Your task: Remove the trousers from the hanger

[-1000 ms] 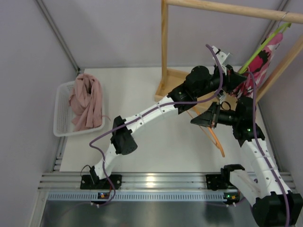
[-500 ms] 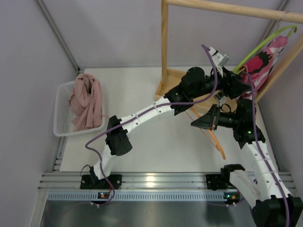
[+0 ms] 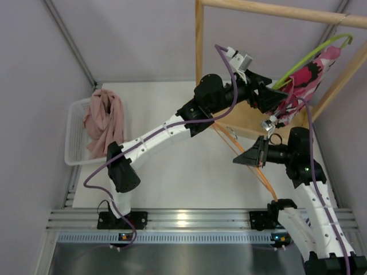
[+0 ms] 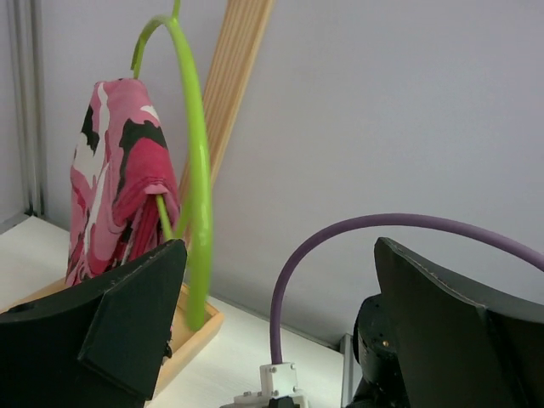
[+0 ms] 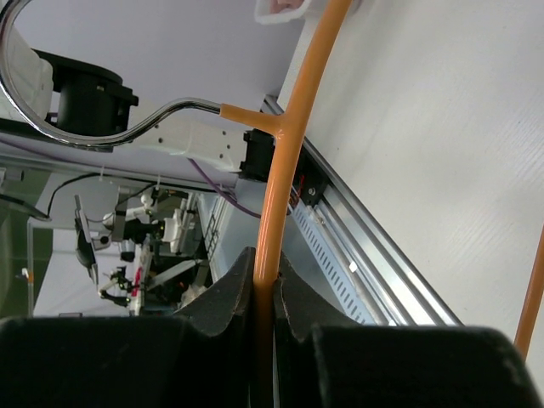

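The dusty-pink trousers (image 3: 104,122) lie bunched in the white basket (image 3: 75,156) at the table's left, apart from both arms. My right gripper (image 3: 241,158) is shut on the thin orange hanger (image 3: 264,177), which is bare and hangs low over the table's right half. In the right wrist view the orange hanger (image 5: 293,127) runs up out of my closed jaws, its metal hook (image 5: 85,127) curling to the left. My left gripper (image 3: 274,98) is open and empty, raised beside the rack; in its wrist view nothing lies between the fingers (image 4: 119,319).
A wooden rack (image 3: 199,57) stands at the back right with its base (image 3: 243,117) on the table. A lime-green hanger (image 4: 197,212) on the rail carries a red-and-pink patterned garment (image 4: 115,187), just ahead of my left gripper. Walls close in on both sides.
My left gripper has opened and its arm has drawn back to the left, away from the patterned garment. The lime-green hanger has swung. The right arm with the orange hanger has shifted slightly.
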`<action>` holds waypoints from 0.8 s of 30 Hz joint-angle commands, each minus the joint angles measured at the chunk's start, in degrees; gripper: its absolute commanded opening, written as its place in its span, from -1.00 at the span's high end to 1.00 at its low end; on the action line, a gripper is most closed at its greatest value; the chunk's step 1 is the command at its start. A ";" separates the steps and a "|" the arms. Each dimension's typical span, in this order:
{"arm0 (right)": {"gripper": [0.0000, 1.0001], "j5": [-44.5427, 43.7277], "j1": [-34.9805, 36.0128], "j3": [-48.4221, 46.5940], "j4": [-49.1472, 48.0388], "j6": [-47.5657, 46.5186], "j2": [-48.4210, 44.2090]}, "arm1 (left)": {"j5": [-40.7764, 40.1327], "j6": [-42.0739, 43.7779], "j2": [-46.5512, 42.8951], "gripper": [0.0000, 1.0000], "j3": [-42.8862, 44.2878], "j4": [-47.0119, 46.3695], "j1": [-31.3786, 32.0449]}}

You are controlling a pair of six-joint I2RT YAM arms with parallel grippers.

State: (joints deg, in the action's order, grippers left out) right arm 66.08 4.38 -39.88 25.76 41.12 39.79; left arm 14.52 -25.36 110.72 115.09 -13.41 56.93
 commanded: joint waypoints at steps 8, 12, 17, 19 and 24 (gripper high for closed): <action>1.00 -2.80 1.67 -11.17 -2.01 0.94 -4.46 | -0.80 0.05 -13.50 -0.97 -6.71 -6.46 -2.78; 1.00 -8.42 2.30 -17.95 0.44 -0.61 -2.53 | -4.32 0.93 -17.72 -0.97 -8.56 -3.38 -5.59; 1.00 -15.62 3.53 -23.83 -3.69 3.08 0.10 | -8.36 4.09 -22.20 -0.97 -12.86 -0.66 -9.46; 1.00 -20.78 3.70 -25.50 -4.92 5.09 2.29 | -12.65 6.64 -24.40 -0.97 -15.14 -0.04 -10.25; 1.00 -33.46 8.88 -32.18 -6.70 6.77 10.11 | -20.76 8.23 -29.58 -0.97 -19.63 1.19 -13.68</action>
State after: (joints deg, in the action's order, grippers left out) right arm 42.78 10.17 -66.94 23.70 45.93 45.58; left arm 0.40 -19.27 84.44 97.56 -13.56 44.97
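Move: The rack's bar, towards which the right hand takes the held orange hanger, has its middle some 33 cm ahead of that hand, 11 cm right and 27 cm above. The green hanger stands about 23 cm ahead, 22 cm right and 18 cm above, its patterned garment just below. From the empty left hand the bar's middle is roughly 20 cm ahead, straight across and 7 cm higher; the green hanger is about 10 cm ahead, 14 cm right, slightly lower. The orange hanger, still pinched in the shut right fingers, is lifted about 15 cm and then also carried some 5 cm forward towards the bar, the wrist rolling the hanger up and turning clockwise. Meanwhile the open, empty left hand draws off leftward and up, some 20 cm away from the green hanger, edging forward late and swinging counter-clockwise nearly 30 degrees. ##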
